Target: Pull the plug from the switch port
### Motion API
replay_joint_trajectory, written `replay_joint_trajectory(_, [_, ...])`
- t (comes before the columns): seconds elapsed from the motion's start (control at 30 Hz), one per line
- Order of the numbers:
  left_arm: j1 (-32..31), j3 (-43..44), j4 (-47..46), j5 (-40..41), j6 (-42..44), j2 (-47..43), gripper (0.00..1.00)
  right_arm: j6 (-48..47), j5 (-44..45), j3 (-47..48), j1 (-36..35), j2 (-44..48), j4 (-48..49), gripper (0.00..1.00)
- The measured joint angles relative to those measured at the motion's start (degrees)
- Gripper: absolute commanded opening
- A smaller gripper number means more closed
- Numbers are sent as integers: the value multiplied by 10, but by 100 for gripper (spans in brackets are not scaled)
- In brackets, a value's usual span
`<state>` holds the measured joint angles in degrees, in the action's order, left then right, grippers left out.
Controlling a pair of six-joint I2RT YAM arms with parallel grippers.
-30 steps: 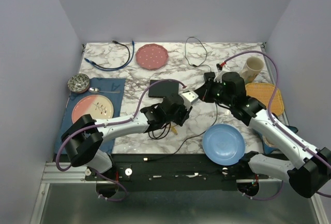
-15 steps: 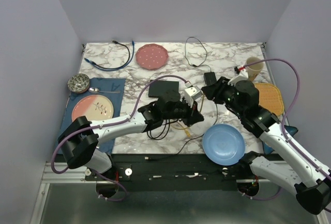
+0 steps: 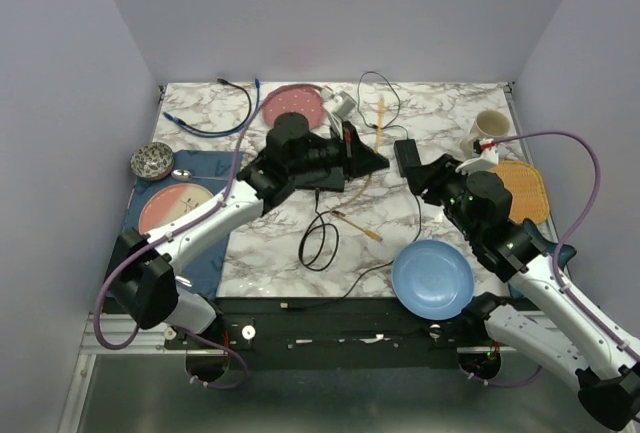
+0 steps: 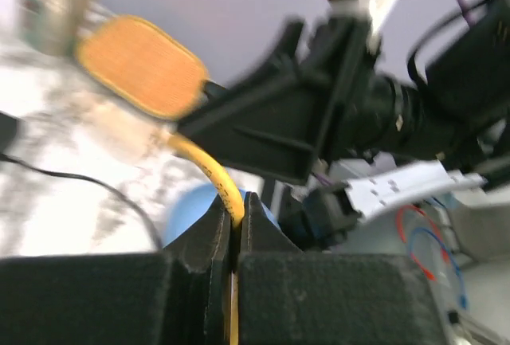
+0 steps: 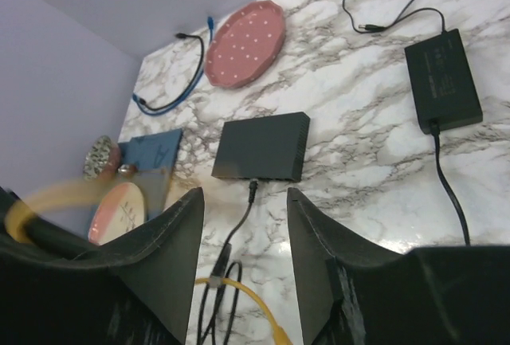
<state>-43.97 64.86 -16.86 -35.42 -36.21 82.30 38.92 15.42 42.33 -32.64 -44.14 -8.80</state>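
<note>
The switch is a flat black box on the marble; my left arm covers most of it in the top view. A black lead sits in its near edge. The yellow cable is off the switch, and its plug lies loose on the table, apart from the box. My left gripper is shut on the yellow cable above the table's middle. My right gripper is open with nothing in it, hovering right of the switch and looking down at it.
A black power brick lies between the arms. A blue plate is at the front right. A cup and an orange mat are at the far right. The pink plate is at the back. A placemat with a plate is on the left.
My left gripper shut on the yellow cable and swung toward the back of the table with it. My right gripper opened and drew back to the right.
</note>
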Motion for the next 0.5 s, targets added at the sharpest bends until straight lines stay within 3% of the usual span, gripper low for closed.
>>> replay_joint_trajectory(0.27, [127,213,110,81,42,-6,0,-5,0,-56,2,-52,-16,52])
replay_joint_trajectory(0.5, [185,232,126,100,31,6,0,-15,-9,-56,2,-89,-12,51])
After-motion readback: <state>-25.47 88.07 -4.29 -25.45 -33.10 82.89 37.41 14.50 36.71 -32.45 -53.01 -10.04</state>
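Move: The left hand holds the yellow cable. The blue and black cables pulled earlier lie about 46 cm ahead of this hand, 50 cm left and 32 below; the pink plate is 49 ahead and 26 left, the switch 24 ahead and 17 left, the black cable's coil 4 ahead and 15 left. From the empty right hand, the black plug still in the switch is some 13 cm ahead, 24 left and 26 below; the power adapter is 26 ahead and 2 right. Fast, rising and swinging forward and left, the left hand carries the pinched yellow cable up past the switch towards the pink plate and the earlier cables, roughly 20 cm across and 15 up, dipping slightly last; the wrist turns some 30 degrees counter-clockwise. The open right hand sinks about 10 cm almost straight down, tipping towards the table, touching nothing. ##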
